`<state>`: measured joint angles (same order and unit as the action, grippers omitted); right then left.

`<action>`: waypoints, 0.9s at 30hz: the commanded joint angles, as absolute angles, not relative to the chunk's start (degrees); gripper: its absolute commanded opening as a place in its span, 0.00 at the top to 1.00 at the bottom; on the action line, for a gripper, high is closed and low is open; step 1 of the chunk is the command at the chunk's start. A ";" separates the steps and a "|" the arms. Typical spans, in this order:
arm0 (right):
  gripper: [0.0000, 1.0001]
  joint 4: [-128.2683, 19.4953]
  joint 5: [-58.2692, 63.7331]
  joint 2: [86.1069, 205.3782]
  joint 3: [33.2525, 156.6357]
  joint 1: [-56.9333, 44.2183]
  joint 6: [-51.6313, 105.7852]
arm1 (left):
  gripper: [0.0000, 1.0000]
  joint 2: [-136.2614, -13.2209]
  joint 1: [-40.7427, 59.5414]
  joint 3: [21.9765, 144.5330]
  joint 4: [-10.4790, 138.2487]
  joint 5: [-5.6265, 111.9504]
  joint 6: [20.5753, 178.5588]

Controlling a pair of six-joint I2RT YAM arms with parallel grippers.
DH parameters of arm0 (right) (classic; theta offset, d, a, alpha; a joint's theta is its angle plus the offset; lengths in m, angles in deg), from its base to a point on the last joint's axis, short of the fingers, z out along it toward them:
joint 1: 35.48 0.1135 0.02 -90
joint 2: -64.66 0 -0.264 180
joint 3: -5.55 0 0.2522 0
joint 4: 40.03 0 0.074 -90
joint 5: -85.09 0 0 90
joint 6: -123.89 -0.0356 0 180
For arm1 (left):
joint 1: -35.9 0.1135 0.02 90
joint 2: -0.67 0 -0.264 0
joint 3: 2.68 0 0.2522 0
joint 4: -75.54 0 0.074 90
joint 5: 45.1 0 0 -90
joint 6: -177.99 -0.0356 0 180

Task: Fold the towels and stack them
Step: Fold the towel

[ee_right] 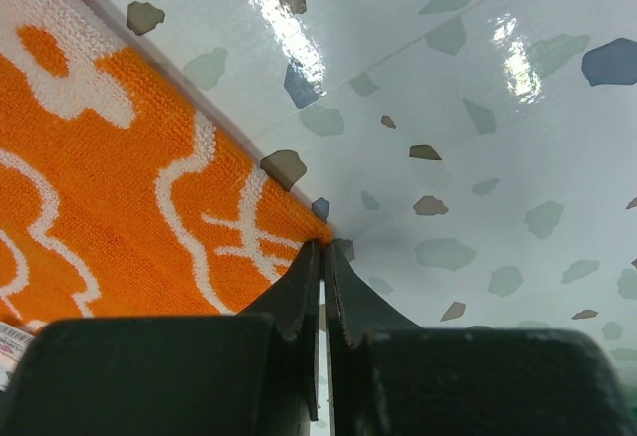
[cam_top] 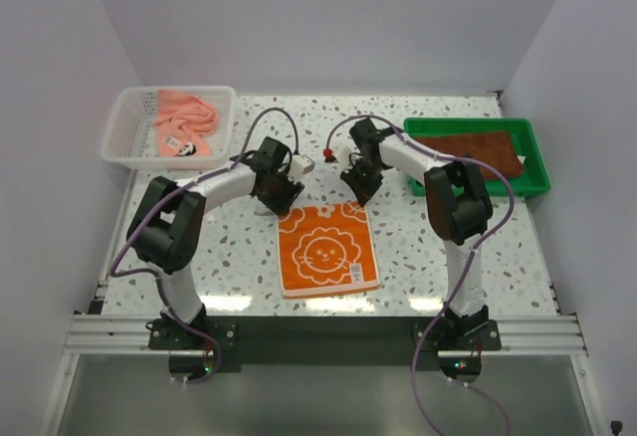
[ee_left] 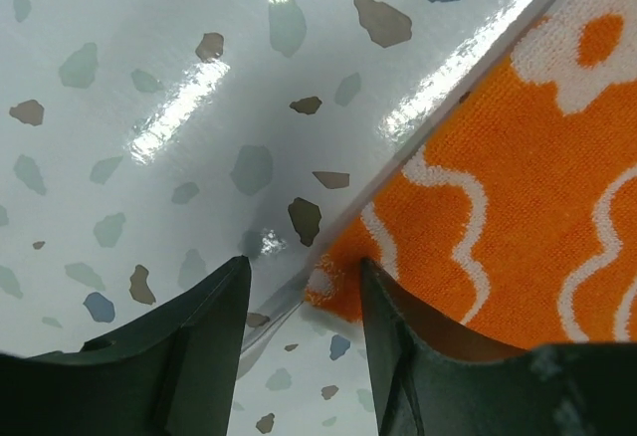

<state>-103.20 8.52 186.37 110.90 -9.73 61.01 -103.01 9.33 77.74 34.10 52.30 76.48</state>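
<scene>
An orange towel with a white lion print lies flat in the middle of the table. My left gripper is down at its far left corner. In the left wrist view that gripper is open, and the orange towel's corner lies on the table between its fingers. My right gripper is at the far right corner. There the gripper is shut, pinching the very tip of the orange towel. A dark brown towel lies in the green tray. A salmon pink towel is bunched in the white basket.
The basket stands at the back left and the tray at the back right. A small red item sits at the end of the right arm's cable between the two arms. Both arms arch over the table's middle, with their cables looping above them.
</scene>
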 commanded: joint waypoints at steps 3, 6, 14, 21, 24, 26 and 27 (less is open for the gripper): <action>1.00 -104.77 7.13 188.06 109.05 -9.56 61.75 | 0.51 -105.07 9.80 76.92 34.01 50.88 76.03; 1.00 -104.77 6.69 188.06 108.96 -9.64 61.67 | 0.57 -105.94 9.80 76.57 33.48 50.79 76.21; 1.00 -104.15 5.64 186.83 109.22 -9.64 61.05 | 0.94 -108.23 9.80 76.21 31.64 51.76 75.60; 1.00 -101.52 0.02 183.32 110.19 -9.73 58.24 | 1.00 -108.49 10.15 83.75 30.05 47.37 72.96; 1.00 -99.59 -2.53 181.12 111.24 -9.65 56.31 | 1.00 -107.62 10.23 86.83 30.23 46.22 71.12; 1.00 -98.53 -3.41 178.76 110.98 -9.73 55.17 | 1.00 -105.96 10.23 87.37 30.93 45.08 70.33; 1.00 -97.48 -3.94 178.05 110.72 -9.73 54.81 | 1.00 -105.25 10.15 87.46 31.45 43.77 70.15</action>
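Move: My left hand, fingers half open, hovers over the towel's far left corner, which lies about 1 cm below and between the pads. The towel's middle is roughly 10 cm back and 9 cm to the right of that hand. My right hand already holds the far right corner; from it the towel's middle lies some 10 cm back and 8 cm left, and the green bin about 24 cm right and 10 cm ahead. I sink my left hand the last centimetre and shut its fingers on the towel's far left corner, while my right keeps its pinch on the other corner and waits. Then both hands set off forward, pulling the far edge away from me and beginning to rise: the left some 3 cm, the right about 2 cm and slightly rightward, wrists tilting only a few degrees. ##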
